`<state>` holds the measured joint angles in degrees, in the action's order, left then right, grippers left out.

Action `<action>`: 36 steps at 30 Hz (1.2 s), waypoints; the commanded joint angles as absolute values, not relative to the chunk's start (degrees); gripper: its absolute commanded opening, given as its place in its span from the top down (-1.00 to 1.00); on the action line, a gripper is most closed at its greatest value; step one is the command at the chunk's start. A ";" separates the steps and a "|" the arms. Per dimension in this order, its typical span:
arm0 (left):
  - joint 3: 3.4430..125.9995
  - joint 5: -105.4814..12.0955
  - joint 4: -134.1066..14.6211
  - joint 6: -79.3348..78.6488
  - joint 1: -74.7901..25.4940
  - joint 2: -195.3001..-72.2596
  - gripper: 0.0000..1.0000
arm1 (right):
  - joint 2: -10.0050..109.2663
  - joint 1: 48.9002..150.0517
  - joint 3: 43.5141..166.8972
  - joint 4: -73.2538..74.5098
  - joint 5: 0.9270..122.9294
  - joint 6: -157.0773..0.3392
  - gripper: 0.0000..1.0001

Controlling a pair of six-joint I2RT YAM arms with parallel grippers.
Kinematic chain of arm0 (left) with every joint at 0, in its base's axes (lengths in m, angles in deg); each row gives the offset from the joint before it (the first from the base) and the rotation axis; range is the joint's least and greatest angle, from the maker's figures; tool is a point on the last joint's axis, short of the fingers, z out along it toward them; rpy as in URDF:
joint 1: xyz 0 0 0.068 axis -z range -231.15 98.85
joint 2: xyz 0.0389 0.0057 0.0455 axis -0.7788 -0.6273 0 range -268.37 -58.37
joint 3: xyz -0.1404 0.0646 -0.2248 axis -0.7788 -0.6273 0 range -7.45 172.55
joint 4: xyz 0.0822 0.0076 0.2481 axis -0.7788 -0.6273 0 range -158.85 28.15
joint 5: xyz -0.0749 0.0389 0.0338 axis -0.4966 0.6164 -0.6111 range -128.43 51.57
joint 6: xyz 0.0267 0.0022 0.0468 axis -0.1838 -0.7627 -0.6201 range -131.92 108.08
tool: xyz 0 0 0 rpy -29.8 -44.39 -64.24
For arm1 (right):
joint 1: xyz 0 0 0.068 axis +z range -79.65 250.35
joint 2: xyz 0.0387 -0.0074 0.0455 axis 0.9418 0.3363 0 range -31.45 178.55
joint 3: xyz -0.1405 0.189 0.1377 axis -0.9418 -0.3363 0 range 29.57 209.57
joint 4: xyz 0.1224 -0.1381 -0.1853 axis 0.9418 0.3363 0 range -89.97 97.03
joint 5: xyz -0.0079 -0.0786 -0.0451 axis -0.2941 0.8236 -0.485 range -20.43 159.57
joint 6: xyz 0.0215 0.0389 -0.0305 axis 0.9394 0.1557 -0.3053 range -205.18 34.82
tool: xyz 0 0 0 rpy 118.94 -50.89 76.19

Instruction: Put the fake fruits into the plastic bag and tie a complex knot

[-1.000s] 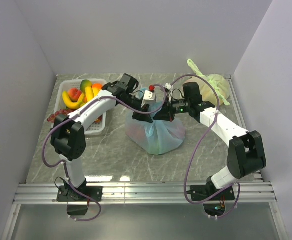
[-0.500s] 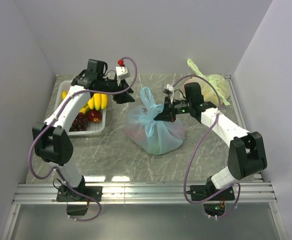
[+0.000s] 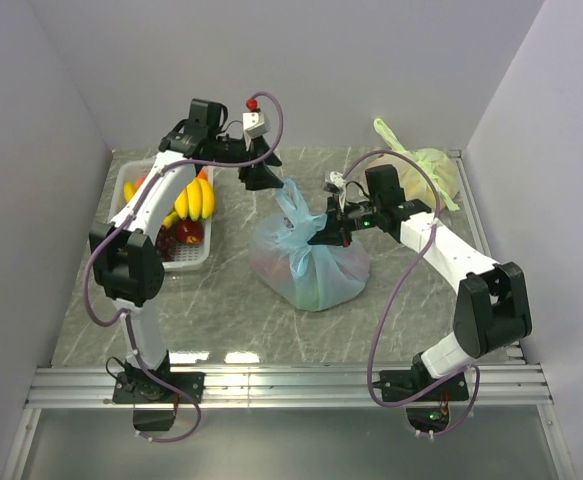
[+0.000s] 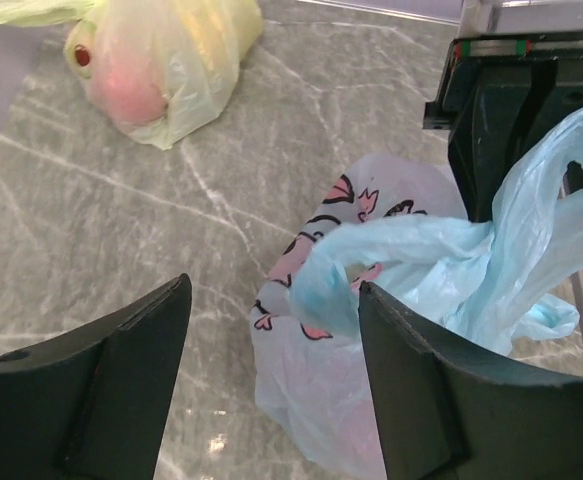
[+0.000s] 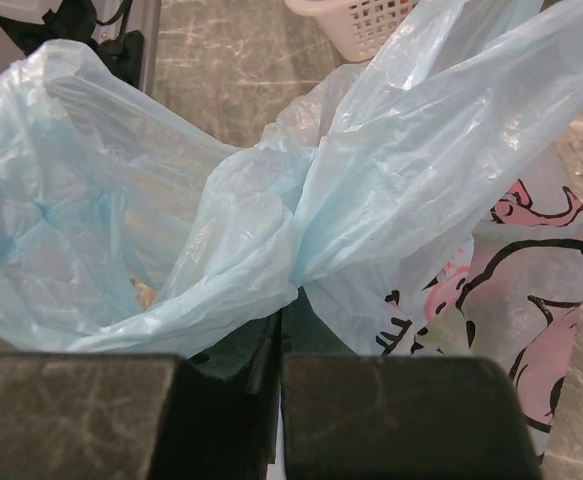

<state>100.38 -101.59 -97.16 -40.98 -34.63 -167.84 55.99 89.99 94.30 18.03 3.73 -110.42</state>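
The light-blue plastic bag [image 3: 311, 268] stands filled at the table's middle, with pink and black prints [image 5: 516, 270] on its side. Its handle ears are bunched and twisted together at the neck [image 5: 306, 215], and one ear [image 3: 293, 198] sticks up. My right gripper [image 3: 328, 234] is shut on the bag's ear [image 5: 186, 300] just below that twist. The left gripper [image 3: 263, 180] hovers open at the raised ear, the ear's tip between its fingers [image 4: 441, 390]. Fake fruits, yellow bananas [image 3: 197, 198] and a red apple [image 3: 188, 232], lie in the basket.
A white plastic basket [image 3: 185, 258] sits at the left of the table. A tied pale yellow-green bag [image 3: 429, 172] with fruit inside rests at the back right, also in the left wrist view as a yellow-green bag [image 4: 166, 65]. Grey walls close in on three sides.
My left gripper let go of the bag's ear, opened, and pulled back up and to the left. The right gripper kept its hold and barely moved.
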 commanded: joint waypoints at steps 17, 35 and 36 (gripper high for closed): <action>109.09 -106.72 -119.47 -48.57 -33.83 -170.87 0.80 | 56.18 90.13 96.72 17.00 5.32 -110.94 1.00; 68.09 -89.67 -90.54 -23.09 -28.32 -138.21 0.99 | 53.37 92.49 86.70 -9.19 28.15 -73.24 1.00; 66.05 -89.58 -88.85 -22.82 -27.17 -137.13 0.99 | 53.28 92.67 86.44 -9.54 29.30 -70.45 1.00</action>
<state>71.93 -95.03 -103.04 -31.80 -30.81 -142.56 56.05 92.22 87.09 -3.13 21.06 -80.60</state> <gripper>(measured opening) 0.024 0.007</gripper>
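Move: The free handle end of the blue plastic bag is almost between the left fingers, about 3 cm back, 2 cm right and 1 cm lower. The bag's neck, in the right fingers, lies some 13 cm back, 9 cm right and 7 cm below the left hand; the fruit-filled body is about 19 cm back, 8 cm right and 20 cm down. From the right hand, the handle end stands roughly 9 cm ahead, 7 cm left and 6 cm above. Left fingers shut on the handle end, going back about 14 cm; the right, still pinching, shifts forward 4. ##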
